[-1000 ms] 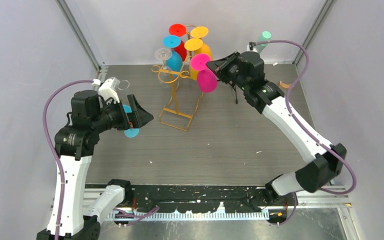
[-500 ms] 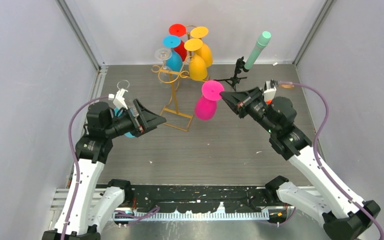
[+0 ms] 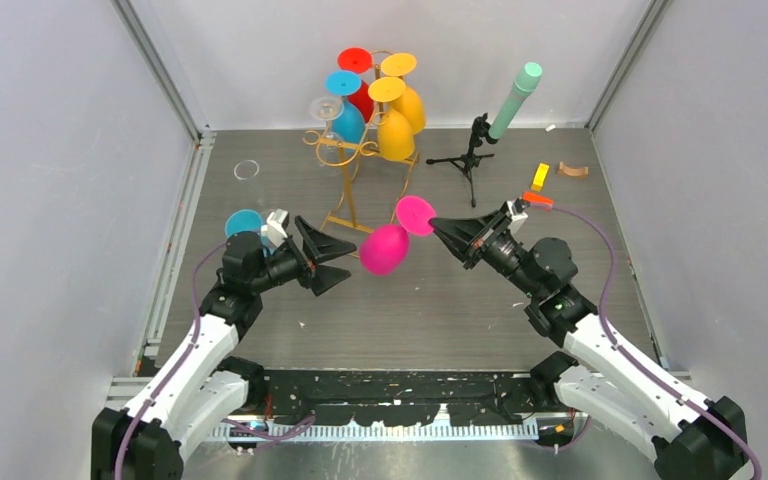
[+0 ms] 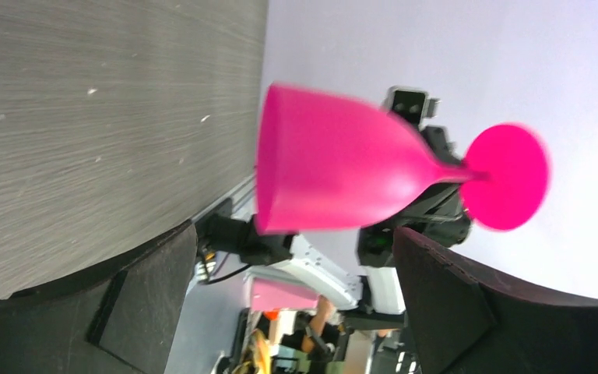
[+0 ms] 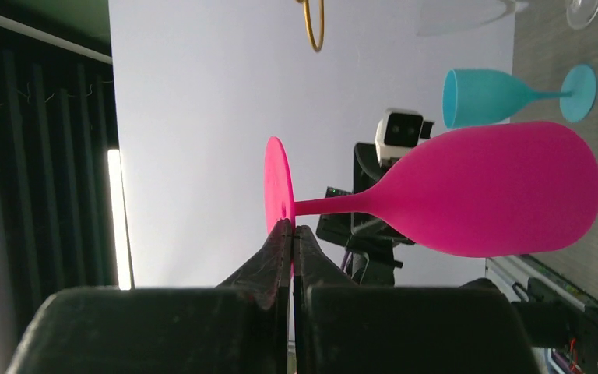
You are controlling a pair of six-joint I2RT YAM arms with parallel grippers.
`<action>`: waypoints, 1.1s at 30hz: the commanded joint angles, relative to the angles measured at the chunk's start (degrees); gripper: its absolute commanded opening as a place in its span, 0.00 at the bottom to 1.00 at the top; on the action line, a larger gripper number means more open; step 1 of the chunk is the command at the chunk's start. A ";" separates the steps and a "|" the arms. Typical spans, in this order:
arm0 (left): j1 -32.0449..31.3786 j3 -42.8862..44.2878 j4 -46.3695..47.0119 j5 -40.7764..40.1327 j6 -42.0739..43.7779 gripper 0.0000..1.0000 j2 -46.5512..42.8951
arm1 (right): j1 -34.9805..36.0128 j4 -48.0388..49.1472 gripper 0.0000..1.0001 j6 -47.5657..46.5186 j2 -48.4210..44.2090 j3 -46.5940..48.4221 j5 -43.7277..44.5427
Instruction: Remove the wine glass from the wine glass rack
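A pink wine glass (image 3: 386,248) hangs in the air over the table's middle, lying sideways. My right gripper (image 3: 436,227) is shut on the rim of its round foot (image 5: 277,187); its bowl (image 5: 498,191) points toward my left arm. My left gripper (image 3: 338,262) is open and empty, its jaws spread just left of the bowl (image 4: 335,171). The gold wire wine glass rack (image 3: 352,180) stands at the back with red, blue, clear and yellow glasses hanging from its hooks.
A teal wine glass (image 3: 243,222) stands on the table behind my left gripper, also in the right wrist view (image 5: 506,95). A black tripod with a green tube (image 3: 480,135) stands back right. A clear wine glass and small orange bits (image 3: 540,178) are on the table.
My right gripper has carried the pink glass away from the rack, down and toward the table's middle. My left arm has swung right and lowered, its open jaws now beside the bowl.
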 commanded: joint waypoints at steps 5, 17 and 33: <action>-0.83 0.92 19.58 -0.79 -8.19 0.96 2.37 | 4.41 12.00 0.00 5.56 1.76 -0.51 -1.39; -0.82 3.92 24.01 2.85 -20.48 0.69 0.36 | 5.69 16.66 0.00 8.06 5.55 -4.92 5.47; -0.87 15.51 9.50 2.64 -5.48 0.00 -1.86 | 5.61 27.38 0.07 12.05 16.75 -8.01 4.20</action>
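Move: The pink wine glass hangs foot-up from the right fingers; its bowl is about 7 cm to the right of the open left hand, 3 cm ahead and about level with it. From the right hand the same bowl lies roughly 9 cm left, 2 cm ahead and 10 cm below. The standing blue glass is some 19 cm left of the left hand, 11 cm ahead and 13 cm lower; the rack stands about 28 cm ahead, 3 cm right and 8 cm lower. The left hand eases a centimetre or two forward, then rises about 14 cm in all, speeding up late and drawing back level with where it began, while its fingers tip up some 20 degrees and go from wide open to shut, pinching the wall of the pink glass at its rim with one finger inside the bowl. The right hand keeps its pinch on the edge of the foot, wanders a few centimetres back and left and returns, then sinks about 4 cm at the end with a little forward and leftward travel, its wrist turning about 15 degrees. ##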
